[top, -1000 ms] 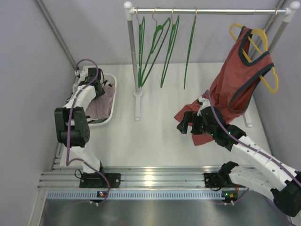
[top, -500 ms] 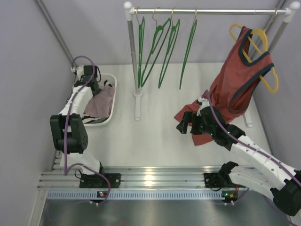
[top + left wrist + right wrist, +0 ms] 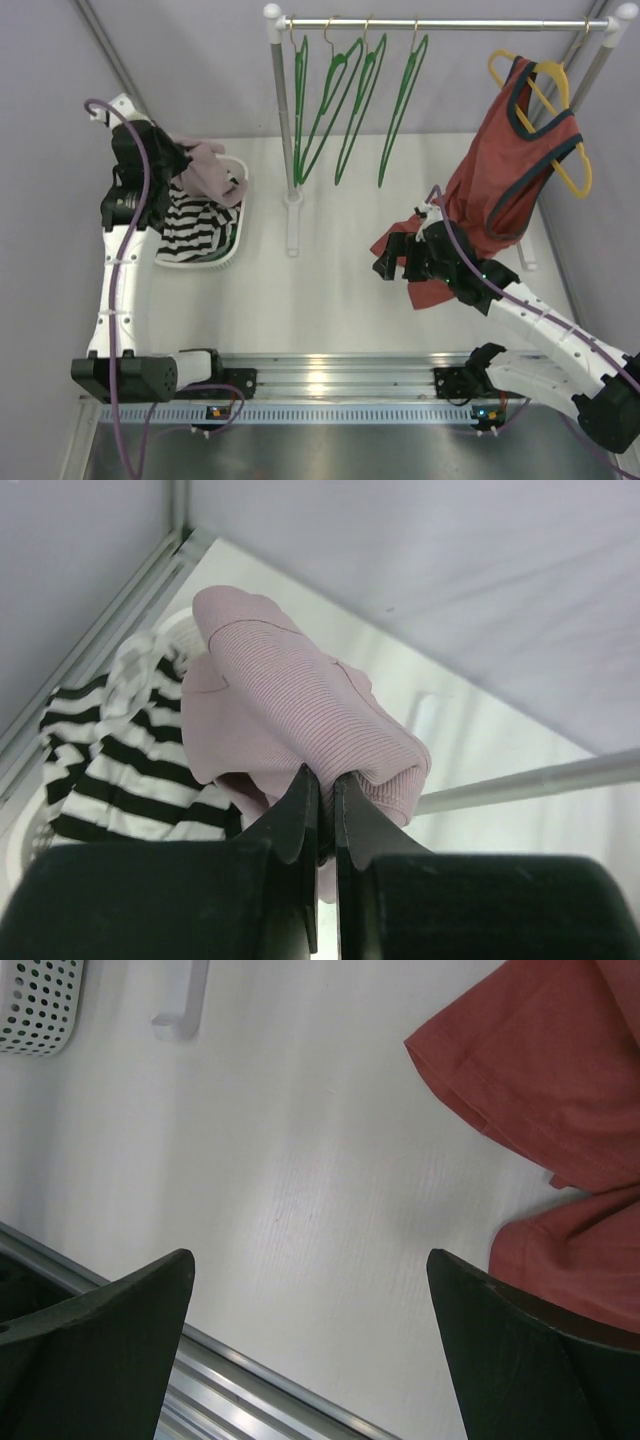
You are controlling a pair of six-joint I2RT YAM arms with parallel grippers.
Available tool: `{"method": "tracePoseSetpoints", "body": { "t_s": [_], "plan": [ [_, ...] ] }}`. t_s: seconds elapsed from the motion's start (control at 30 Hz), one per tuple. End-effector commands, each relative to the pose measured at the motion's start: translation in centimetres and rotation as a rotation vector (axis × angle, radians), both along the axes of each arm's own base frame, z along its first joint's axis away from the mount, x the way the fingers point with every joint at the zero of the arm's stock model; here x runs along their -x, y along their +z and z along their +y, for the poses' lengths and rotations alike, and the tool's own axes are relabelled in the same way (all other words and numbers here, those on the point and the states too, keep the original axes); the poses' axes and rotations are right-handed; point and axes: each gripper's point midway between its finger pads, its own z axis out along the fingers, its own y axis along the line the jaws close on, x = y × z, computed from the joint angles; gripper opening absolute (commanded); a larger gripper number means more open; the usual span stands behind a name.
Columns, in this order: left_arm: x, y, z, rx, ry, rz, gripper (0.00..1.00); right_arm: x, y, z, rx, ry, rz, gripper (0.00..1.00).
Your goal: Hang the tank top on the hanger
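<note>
My left gripper (image 3: pixel 183 162) is shut on the dusty-pink tank top (image 3: pixel 210 168) and holds it lifted above the white basket (image 3: pixel 235 235). In the left wrist view the ribbed pink fabric (image 3: pixel 290 715) bunches between my closed fingers (image 3: pixel 322 810). Several green hangers (image 3: pixel 350 100) with brass hooks hang on the rail (image 3: pixel 440 24) at the back. My right gripper (image 3: pixel 395 262) is open and empty above the table, beside the hem of the rust-red top (image 3: pixel 510 170); its fingers (image 3: pixel 110 1330) stand wide apart in the right wrist view.
A black-and-white striped garment (image 3: pixel 195 228) lies in the basket, also seen in the left wrist view (image 3: pixel 110 770). The rust-red top hangs on a yellow hanger (image 3: pixel 560 110) at the right. The rack's white post (image 3: pixel 285 130) stands mid-table. Grey walls close both sides.
My left arm has risen out of the basket, lifting the pink tank top up and left. The striped garment underneath is uncovered. The right arm has barely moved.
</note>
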Motion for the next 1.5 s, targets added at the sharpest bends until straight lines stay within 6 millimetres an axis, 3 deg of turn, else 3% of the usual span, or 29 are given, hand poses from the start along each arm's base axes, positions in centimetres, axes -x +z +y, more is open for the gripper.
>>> {"method": "tracePoseSetpoints", "body": {
  "t_s": [0.0,0.03,0.1,0.13,0.33,0.43,0.5,0.6,0.7,0.73,0.8,0.83,0.97,1.1,1.2,1.23,1.3,1.33,1.4,1.43,1.47],
  "plan": [
    [1.9,9.1,-2.4,0.000,-0.136,-0.247,0.00,-1.1,2.7,1.3,-0.042,0.022,-0.075,1.00],
    [2.9,11.3,-2.6,-0.002,-0.152,-0.303,0.00,-1.1,2.6,1.3,-0.042,0.023,-0.074,1.00],
    [4.1,13.5,-3.2,0.001,-0.180,-0.358,0.00,-1.2,2.6,1.3,-0.041,0.020,-0.075,1.00],
    [5.3,15.6,-3.5,-0.004,-0.191,-0.412,0.00,-1.2,2.7,1.4,-0.042,0.020,-0.076,1.00],
    [9.9,23.4,-5.0,-0.021,-0.275,-0.624,0.00,-1.3,2.8,1.4,-0.042,0.022,-0.080,1.00],
    [11.0,25.0,-6.1,-0.005,-0.331,-0.666,0.00,-1.3,2.8,1.4,-0.042,0.022,-0.082,1.00],
    [11.2,25.0,-6.6,0.011,-0.359,-0.667,0.00,-1.3,2.9,1.4,-0.047,0.020,-0.082,1.00],
    [11.1,23.1,-7.4,0.061,-0.400,-0.636,0.00,-1.1,2.8,1.3,-0.050,0.020,-0.082,1.00],
    [10.7,19.5,-8.0,0.118,-0.419,-0.582,0.00,-1.0,2.7,1.1,-0.047,0.017,-0.079,1.00],
    [10.2,17.3,-8.2,0.149,-0.422,-0.537,0.00,-1.0,2.7,1.2,-0.047,0.021,-0.080,1.00],
    [10.0,15.2,-8.7,0.180,-0.445,-0.496,0.00,-0.8,2.7,1.0,-0.044,0.021,-0.081,1.00],
    [9.8,13.3,-9.0,0.201,-0.452,-0.460,0.00,-0.8,2.8,1.0,-0.046,0.022,-0.081,1.00],
    [9.7,9.3,-10.1,0.267,-0.480,-0.392,0.00,-0.7,2.6,0.9,-0.044,0.020,-0.078,1.00],
    [11.1,6.9,-12.8,0.285,-0.533,-0.354,0.00,-0.6,2.5,0.9,-0.049,0.017,-0.075,1.00],
    [11.9,3.6,-15.0,0.317,-0.554,-0.292,0.00,-0.5,2.3,0.9,-0.051,0.014,-0.072,1.00],
    [12.2,1.2,-15.6,0.341,-0.549,-0.246,0.00,-0.6,2.3,0.8,-0.051,0.012,-0.072,1.00],
    [13.1,-1.4,-17.3,0.365,-0.567,-0.194,0.00,-0.5,2.0,0.8,-0.053,0.009,-0.066,1.00],
    [13.6,-4.3,-18.1,0.391,-0.573,-0.133,0.00,-0.4,1.8,0.8,-0.053,0.008,-0.062,1.00],
    [15.0,-7.3,-20.5,0.414,-0.620,-0.062,0.00,-0.3,1.2,0.7,-0.051,0.003,-0.049,1.00],
    [15.6,-9.9,-21.3,0.436,-0.622,-0.015,0.00,-0.3,0.9,0.7,-0.052,0.000,-0.044,1.00],
    [17.1,-11.2,-23.1,0.441,-0.679,0.018,0.00,-0.2,0.7,0.7,-0.054,-0.003,-0.038,1.00]
  ]
}}
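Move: Over the basket the left hand already holds the pink tank top, the basket's middle some 30 cm below and about 2 cm left. The bare table between the arms, where it is being taken, lies roughly 17 cm back, 32 cm right and 34 cm down; the rack's left foot is some 20 cm right, about level fore and aft, and 34 cm down. From the right hand, that bare spot is about 14 cm left, straight across, and 15 cm below. Hoisting the pinched tank top some 22 cm higher while drawing back about 11 cm, the left hand tips its fingers upward, then comes down past its starting height and swings right over the bare table, still drawing back towards the end. The wrist turns clockwise by roughly 40 degrees, the fingers tip back down, and the grip stays shut. ##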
